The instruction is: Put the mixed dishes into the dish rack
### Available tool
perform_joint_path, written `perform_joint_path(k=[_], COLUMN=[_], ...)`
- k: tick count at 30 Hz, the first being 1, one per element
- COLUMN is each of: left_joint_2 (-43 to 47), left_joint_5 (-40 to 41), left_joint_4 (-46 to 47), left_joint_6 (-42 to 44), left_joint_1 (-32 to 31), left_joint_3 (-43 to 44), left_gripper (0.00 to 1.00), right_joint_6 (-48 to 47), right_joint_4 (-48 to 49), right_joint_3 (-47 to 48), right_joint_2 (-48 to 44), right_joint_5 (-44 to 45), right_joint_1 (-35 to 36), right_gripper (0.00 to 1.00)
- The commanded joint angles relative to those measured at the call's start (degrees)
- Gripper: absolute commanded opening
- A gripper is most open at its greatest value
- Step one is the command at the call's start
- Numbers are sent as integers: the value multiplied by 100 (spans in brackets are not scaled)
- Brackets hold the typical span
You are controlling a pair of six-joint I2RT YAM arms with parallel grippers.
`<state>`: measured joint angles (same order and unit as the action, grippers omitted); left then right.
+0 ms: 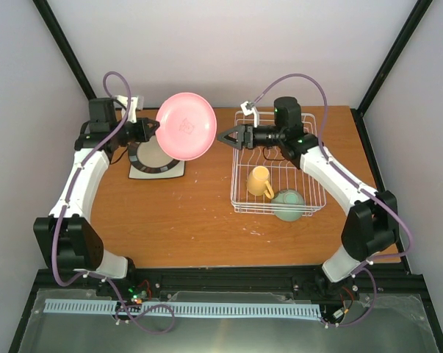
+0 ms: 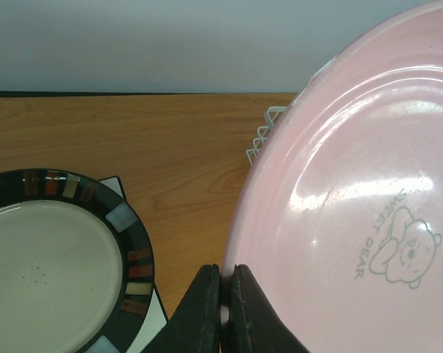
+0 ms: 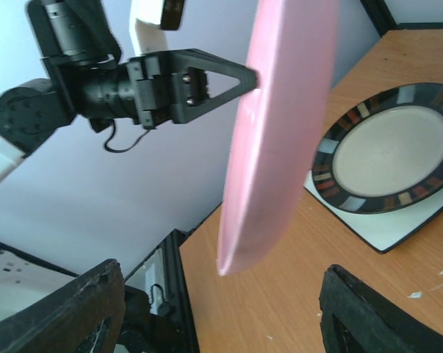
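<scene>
The pink round plate hangs on edge above the table, and my left gripper is shut on its rim. In the left wrist view the fingertips pinch the plate at its left edge. My right gripper stands open just right of the plate, and its wrist view shows the plate's free edge above the gap between its wide-apart fingers. The dish rack holds the pale yellow mug and the mint-green bowl. The black-rimmed plate lies on the white square plate.
The wooden table lies between the plate stack at the left and the rack at the right. My right arm reaches over the rack's far end. White walls and black frame posts close in the back corners.
</scene>
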<state>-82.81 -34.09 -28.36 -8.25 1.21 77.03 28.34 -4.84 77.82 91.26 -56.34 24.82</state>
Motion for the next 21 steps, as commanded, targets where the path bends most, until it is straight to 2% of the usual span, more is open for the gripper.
perform_joint_path(k=[1,15,19,21], left_joint_2=[237,296,239,196], left_joint_5=[-143,-115,-31,44], left_joint_4=[-55,-27,23,64], left_joint_6=[-83,-107,-152,-195], left_joint_1=[-47,-153,-401,-585], left_joint_3=[158,34,40,57], left_gripper=[1,1,1,1], right_joint_6=[-428,-16,35,85], right_joint_4=[-316,124,201,276], right_joint_3=[288,1016,1056,1071], right_joint_2=[325,1150,1232,1276], right_joint_5=[297,-1,-62,-116], right_joint_1=[36,158,205,224], right_gripper=[72,70,69,64])
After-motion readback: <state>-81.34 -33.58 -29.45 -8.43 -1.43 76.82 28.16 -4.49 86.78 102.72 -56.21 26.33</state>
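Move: The pink plate is still pinched by its left rim in the left gripper, so its middle lies about 8 cm to that hand's right, level with it ahead and about 1 cm below; the open right gripper waits some 16 cm to the left hand's right, 6 cm back and 3 cm higher. From the right hand the plate's middle is about 9 cm left, 6 cm ahead and 4 cm below. The dark-rimmed plate lies 21 cm left, 9 cm ahead, and the yellow mug 12 cm right, 5 cm back, both 20-odd cm below. Bring the open right gripper about 4 cm forward and 3 cm left onto the pink plate's free rim, sinking some 3.5 cm on the way and then easing up about 1 cm, until its still-open fingers sit either side of the rim. Keep the left pinch and hold nearly still, then carry the plate roughly 2 cm right towards the right gripper. ##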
